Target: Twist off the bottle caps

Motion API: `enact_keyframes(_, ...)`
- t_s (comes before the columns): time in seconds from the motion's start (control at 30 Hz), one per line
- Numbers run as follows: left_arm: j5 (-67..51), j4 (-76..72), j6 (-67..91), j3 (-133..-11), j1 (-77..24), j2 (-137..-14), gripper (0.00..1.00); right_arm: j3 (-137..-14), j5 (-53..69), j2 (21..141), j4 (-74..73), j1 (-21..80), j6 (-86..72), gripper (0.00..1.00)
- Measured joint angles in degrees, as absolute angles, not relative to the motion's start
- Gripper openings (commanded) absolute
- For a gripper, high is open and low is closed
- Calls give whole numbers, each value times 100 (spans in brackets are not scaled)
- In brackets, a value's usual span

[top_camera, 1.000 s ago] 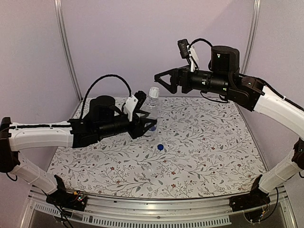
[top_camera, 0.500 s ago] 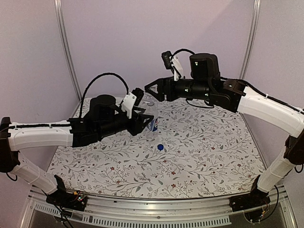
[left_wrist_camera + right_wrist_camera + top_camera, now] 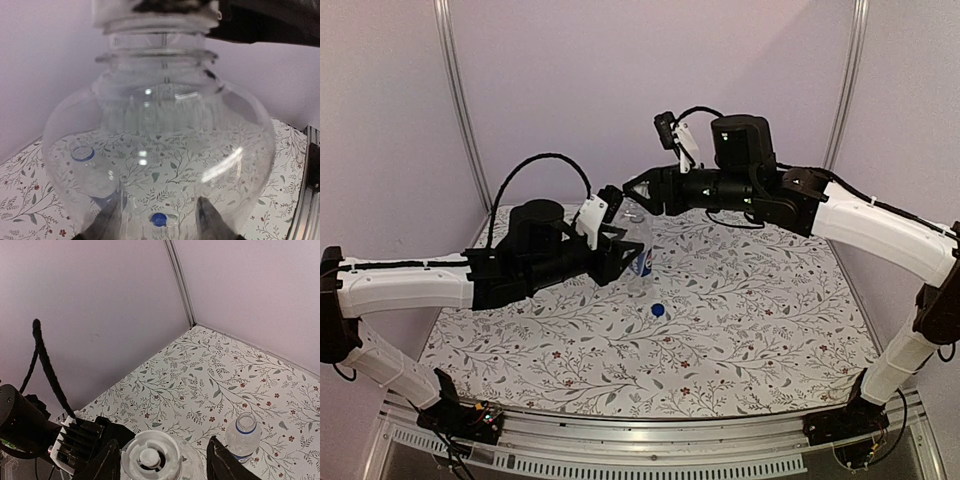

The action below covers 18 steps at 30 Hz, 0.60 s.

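My left gripper (image 3: 625, 255) is shut on the body of the unlabelled clear bottle (image 3: 636, 236), which it holds upright over the table. This bottle fills the left wrist view (image 3: 160, 150), between my fingers (image 3: 107, 222). Its whitish cap (image 3: 150, 457) is on the neck. My right gripper (image 3: 162, 445) reaches in from the right at cap height and stands open astride the cap, with a gap showing on the right side. The labelled bottle (image 3: 244, 440) stands uncapped just beyond, with a blue neck ring. The blue cap (image 3: 658, 310) lies loose on the cloth.
A floral cloth (image 3: 750, 300) covers the table, and pale walls with metal posts (image 3: 460, 110) close in the back and sides. My left arm's black cable (image 3: 45, 365) loops above its wrist, close to the right gripper.
My right gripper has come left and down to the top of the held bottle, and its jaws have narrowed around the cap. My left gripper keeps its grip in nearly the same place.
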<state>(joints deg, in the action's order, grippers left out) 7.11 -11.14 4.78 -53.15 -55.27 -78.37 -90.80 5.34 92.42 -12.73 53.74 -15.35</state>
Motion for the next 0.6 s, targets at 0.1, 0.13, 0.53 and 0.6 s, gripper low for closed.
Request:
enact_keyframes(0.1,711,-1114,475,-5315,-5529,-7837,47,-9080,569,9277,-1271,5376,-1542,50)
enact_keyframes(0.13,711,-1114,475,-5315,-5529,-7837,47,-9080,587,9286,-1271,5376,-1544,48)
enact_keyframes(0.53,539,-1111,473,-5315,-5533,-7837,47,-9063,819,9271,-1214,5376,-1273,7)
enact_keyframes(0.6,259,-1168,469,-5301,-5531,-7822,47,-8967,934,9172,-1190,5356,-1098,5)
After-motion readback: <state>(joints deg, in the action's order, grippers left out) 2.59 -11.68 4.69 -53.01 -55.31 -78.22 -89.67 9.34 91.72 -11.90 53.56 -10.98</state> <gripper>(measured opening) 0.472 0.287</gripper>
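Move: The clear bottle's white cap is already between the right hand's open fingers, about 1 cm back and 1 cm left of their midpoint and level with it. From the left hand, which holds that bottle's body, the cap lies about 10 cm above, 1 cm ahead and level sideways. Beneath the right hand, the opened Pepsi bottle's middle is some 9 cm ahead, level sideways and 26 cm down; the loose blue cap is about 2 cm ahead, 4 cm right and 36 cm down. The right hand eases back-left by under 1 cm to centre on the clear bottle's white cap while its fingers close from a bit over half open to less than a third, ending in a pinch on the cap's sides. With the cap pinched, the right hand starts a small counter-clockwise turn of about 5 degrees and draws slightly back, while the left hand keeps its grip on the bottle's body, stays put at first, then shifts about 1.5 cm back and to its right, turning a few degrees clockwise. ##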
